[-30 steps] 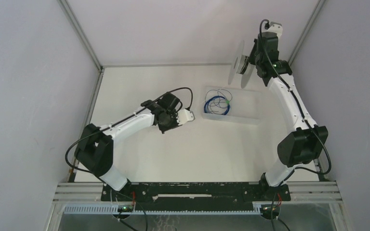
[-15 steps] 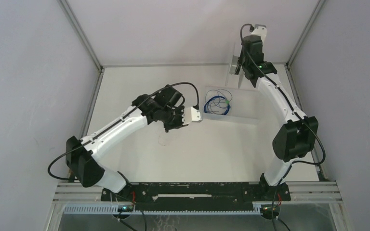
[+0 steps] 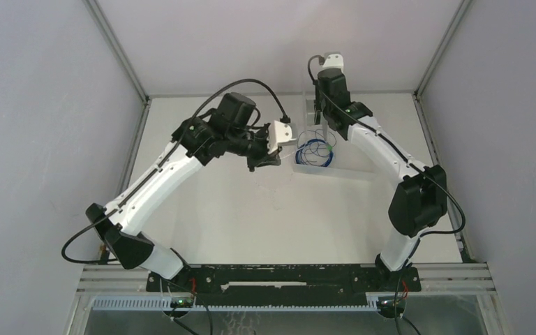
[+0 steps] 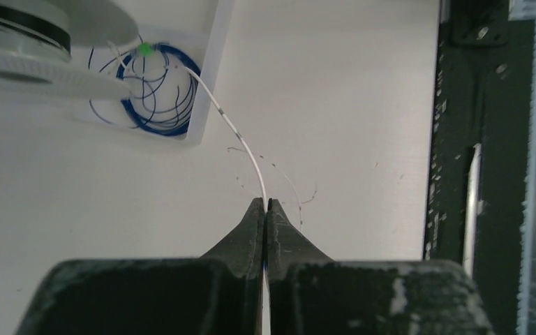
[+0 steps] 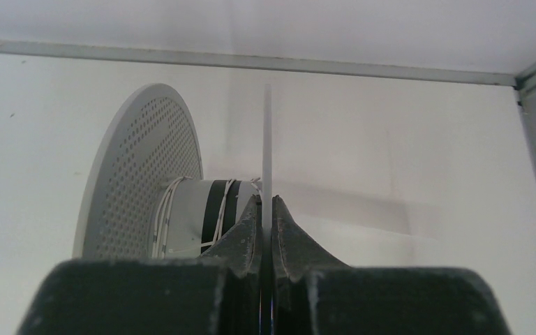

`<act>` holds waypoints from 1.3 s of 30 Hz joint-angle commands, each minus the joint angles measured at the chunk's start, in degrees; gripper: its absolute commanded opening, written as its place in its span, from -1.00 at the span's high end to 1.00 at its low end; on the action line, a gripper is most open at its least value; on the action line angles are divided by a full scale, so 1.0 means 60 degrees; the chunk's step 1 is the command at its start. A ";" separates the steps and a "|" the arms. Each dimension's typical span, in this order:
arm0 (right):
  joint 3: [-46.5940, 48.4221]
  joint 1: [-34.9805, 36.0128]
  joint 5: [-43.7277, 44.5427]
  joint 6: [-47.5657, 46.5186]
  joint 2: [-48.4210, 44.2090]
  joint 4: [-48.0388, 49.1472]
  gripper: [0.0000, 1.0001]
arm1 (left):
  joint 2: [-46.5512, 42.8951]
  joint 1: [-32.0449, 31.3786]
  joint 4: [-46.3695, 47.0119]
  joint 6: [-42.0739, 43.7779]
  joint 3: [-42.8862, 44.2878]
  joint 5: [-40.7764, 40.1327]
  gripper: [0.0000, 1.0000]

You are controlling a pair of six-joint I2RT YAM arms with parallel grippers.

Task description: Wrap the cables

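My left gripper (image 4: 266, 202) (image 3: 286, 137) is shut on a thin white cable (image 4: 241, 136). The cable arcs from its tips up to the spool (image 4: 35, 59) above the tray. A coil of blue cable (image 4: 155, 124) (image 3: 315, 151) with a green tag lies in the clear tray (image 3: 352, 166). My right gripper (image 5: 266, 202) (image 3: 319, 117) is shut on the edge of the spool's thin flange (image 5: 267, 139). White cable turns (image 5: 162, 216) sit on the hub beside the perforated flange (image 5: 146, 160). The spool (image 3: 311, 105) hangs edge-on over the tray's far left corner.
A hair-thin loose strand (image 4: 289, 187) lies on the white table just ahead of the left fingers. The black base rail (image 4: 471, 139) runs along the near edge. Grey walls and aluminium posts (image 3: 115, 49) close in the workspace.
The right arm swung the spool left from the back right corner to over the tray. The left arm lifted and reached toward the tray, cable in its jaws.
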 commanded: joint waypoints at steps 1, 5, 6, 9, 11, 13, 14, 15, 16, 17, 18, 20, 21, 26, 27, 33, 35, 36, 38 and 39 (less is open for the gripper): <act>0.0107 0.0346 -0.0362 -0.0076 -0.0332 0.0788 1.00 | 0.0021 0.0709 0.0967 -0.1803 0.0764 0.1674 0.99; -0.0177 0.0614 -0.0684 -0.0208 -0.0510 0.0808 1.00 | -0.0043 0.1756 0.1948 -0.3217 0.0930 0.2228 0.99; -0.0263 0.0657 -0.0827 -0.0251 -0.0551 0.0829 1.00 | -0.0014 0.1961 0.2076 -0.3422 0.1030 0.2282 0.99; -0.0536 0.0834 -0.1239 -0.0393 -0.0701 0.0878 1.00 | 0.0205 0.2408 0.2053 -0.3569 0.1493 0.2172 0.99; -0.0807 0.0976 -0.1382 -0.0535 -0.0793 0.0994 1.00 | 0.0386 0.2774 0.1946 -0.3606 0.1856 0.2092 0.99; -0.1050 0.1157 -0.1467 -0.0740 -0.0915 0.1135 1.00 | 0.0585 0.3056 0.1864 -0.3655 0.2201 0.2100 0.99; -0.1154 0.1230 -0.1487 -0.0832 -0.0964 0.1189 1.00 | 0.0673 0.3182 0.1844 -0.3681 0.2353 0.2135 0.99; -0.1227 0.1298 -0.1524 -0.0880 -0.1021 0.1225 1.00 | 0.0756 0.3278 0.1812 -0.3692 0.2519 0.2196 0.99; -0.1318 0.1358 -0.1606 -0.0911 -0.1067 0.1239 1.00 | 0.0839 0.3338 0.1799 -0.3721 0.2600 0.2261 0.99; -0.1390 0.1411 -0.1711 -0.0928 -0.1122 0.1259 1.00 | 0.0921 0.3388 0.1798 -0.3737 0.2694 0.2287 0.99; -0.1460 0.1458 -0.1811 -0.0960 -0.1176 0.1285 1.00 | 0.0994 0.3429 0.1798 -0.3737 0.2826 0.2261 0.99; -0.1603 0.1565 -0.2006 -0.1011 -0.1286 0.1308 1.00 | 0.1173 0.3540 0.1816 -0.3788 0.3039 0.2213 0.99; -0.1675 0.1616 -0.2109 -0.1049 -0.1342 0.1337 1.00 | 0.1256 0.3605 0.1869 -0.3879 0.3134 0.2206 0.99; -0.1909 0.1726 -0.2567 -0.0997 -0.1627 0.1362 1.00 | 0.1826 0.4037 0.2142 -0.4530 0.3638 0.1717 0.99; -0.1926 0.1730 -0.2685 -0.0937 -0.1715 0.1300 1.00 | 0.1936 0.4149 0.2167 -0.4671 0.3756 0.1543 0.99; -0.1978 0.1805 -0.3350 -0.0780 -0.2125 0.1100 1.00 | 0.2598 0.4720 0.2120 -0.5040 0.4256 0.0394 0.99; -0.1978 0.1814 -0.3450 -0.0729 -0.2258 0.1043 1.00 | 0.2770 0.4808 0.1988 -0.4919 0.4310 -0.0112 0.99; -0.1978 0.1822 -0.3474 -0.0713 -0.2315 0.1016 1.00 | 0.2809 0.4844 0.1964 -0.4843 0.4276 -0.0318 0.99; -0.1978 0.1814 -0.3508 -0.0731 -0.2455 0.0989 1.00 | 0.2894 0.4901 0.1896 -0.4671 0.4188 -0.0758 0.99; -0.1967 0.1808 -0.3566 -0.0726 -0.2524 0.0968 1.00 | 0.2918 0.4922 0.1868 -0.4561 0.4133 -0.0967 0.99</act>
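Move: From the left hand, which already pinches the white cable's free part, the spool's hub lies about 22 cm ahead, 11 cm to the right and 7 cm lower. The blue coil in its box is roughly 15 cm ahead, 12 cm right and 27 cm below the left hand. From the right hand, gripping the spool's right flange, the hub is about 3 cm ahead, 5 cm left and 5 cm below; the coil is some 9 cm back, level sideways, and 25 cm below. Keeping its pinch on the white cable, the left hand climbs and swings forward past the spool's left side, about 21 cm forward in all and bending left towards the end, rising some 9 cm before easing down a little, while it turns about 45 degrees counter-clockwise to lead the cable from the near side of the spool to the far side. Meanwhile the right hand keeps its grip on the flange and brings the spool left and back about as much each way, dipping about 5 cm and coming most of the way up again, and turns it some 30 degrees counter-clockwise. ##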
